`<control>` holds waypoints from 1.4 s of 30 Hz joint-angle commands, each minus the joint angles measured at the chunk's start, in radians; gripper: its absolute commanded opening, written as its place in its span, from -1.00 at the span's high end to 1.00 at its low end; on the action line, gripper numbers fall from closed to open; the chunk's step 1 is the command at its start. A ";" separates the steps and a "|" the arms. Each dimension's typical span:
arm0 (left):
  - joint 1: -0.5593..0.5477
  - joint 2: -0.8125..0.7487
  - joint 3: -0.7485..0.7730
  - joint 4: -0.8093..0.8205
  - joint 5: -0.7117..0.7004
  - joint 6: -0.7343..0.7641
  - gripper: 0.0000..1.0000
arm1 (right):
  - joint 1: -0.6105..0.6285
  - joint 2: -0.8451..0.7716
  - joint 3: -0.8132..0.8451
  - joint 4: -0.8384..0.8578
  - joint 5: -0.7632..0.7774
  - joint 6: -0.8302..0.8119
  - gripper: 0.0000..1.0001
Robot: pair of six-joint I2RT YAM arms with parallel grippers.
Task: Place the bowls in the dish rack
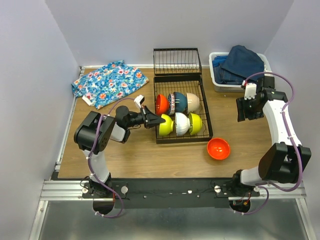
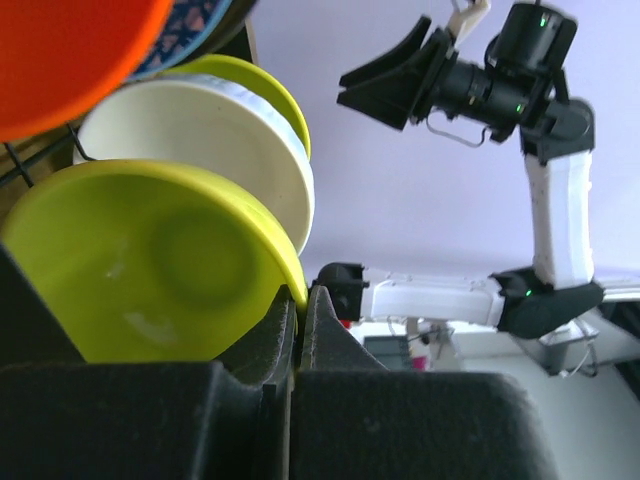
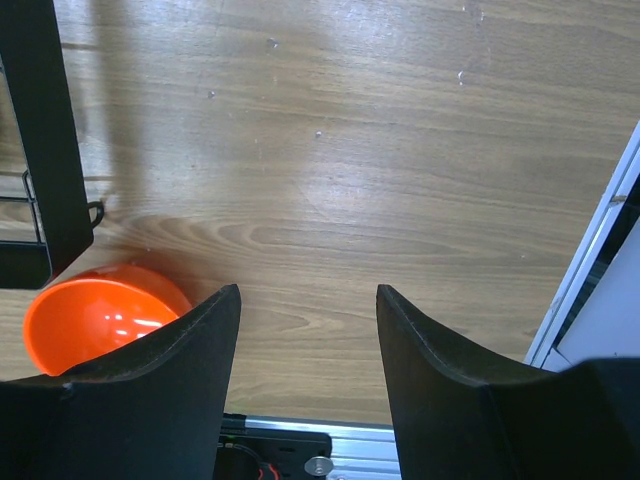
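The black wire dish rack (image 1: pixel 207 116) holds several bowls on edge. Its back row has a red-orange (image 1: pixel 161 104), a patterned (image 1: pixel 171 102), a dark blue (image 1: pixel 180 101) and a beige bowl (image 1: pixel 193 101). In front stand a yellow-green bowl (image 1: pixel 166 125), a white one (image 1: pixel 181 124) and a second yellow-green one (image 1: pixel 195 123). My left gripper (image 1: pixel 159 120) is shut on the rim of the leftmost yellow-green bowl (image 2: pixel 150 260), the rim pinched between its tips (image 2: pixel 303 292). An orange bowl (image 1: pixel 218 148) sits upright on the table right of the rack. My right gripper (image 1: pixel 249 111) hangs open and empty (image 3: pixel 308 290), with that orange bowl (image 3: pixel 90 315) to its lower left.
A floral cloth (image 1: pixel 110 82) lies at the back left. A white bin of blue clothes (image 1: pixel 240 67) stands at the back right. The rack's hinged wire panel (image 1: pixel 177 61) stands up at its far end. The table's metal front rail (image 3: pixel 300 440) lies along its near edge.
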 commanded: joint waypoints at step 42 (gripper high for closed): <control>-0.070 0.073 -0.070 0.177 -0.222 -0.011 0.19 | -0.005 0.018 -0.057 -0.023 0.035 -0.019 -0.29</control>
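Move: Hanging from the left fingers by its upper rim, the lime bowl has its middle about 5 cm below them, 3 cm to their right and 1 cm back, already in the rack's near-left slot. The white bowl it goes beside stands some 10 cm to the hand's right and 2 cm back, the second green bowl 6 cm farther right; the red-orange rack bowl is 8 cm ahead, straight on. From the right hand the lime bowl lies about 38 cm left, 2 cm back. Nudging the lime bowl into its slot, the left hand keeps its rim pinch as it eases about 1 cm forward, then up to 2 cm right towards the white bowl, and finally sinks nearly 2 cm while turning some 10 degrees counter-clockwise and drifting 1 cm back left. Only at the very end do the fingers part around the rim. The right hand, empty and open, settles 2 cm down and a bit less back. ##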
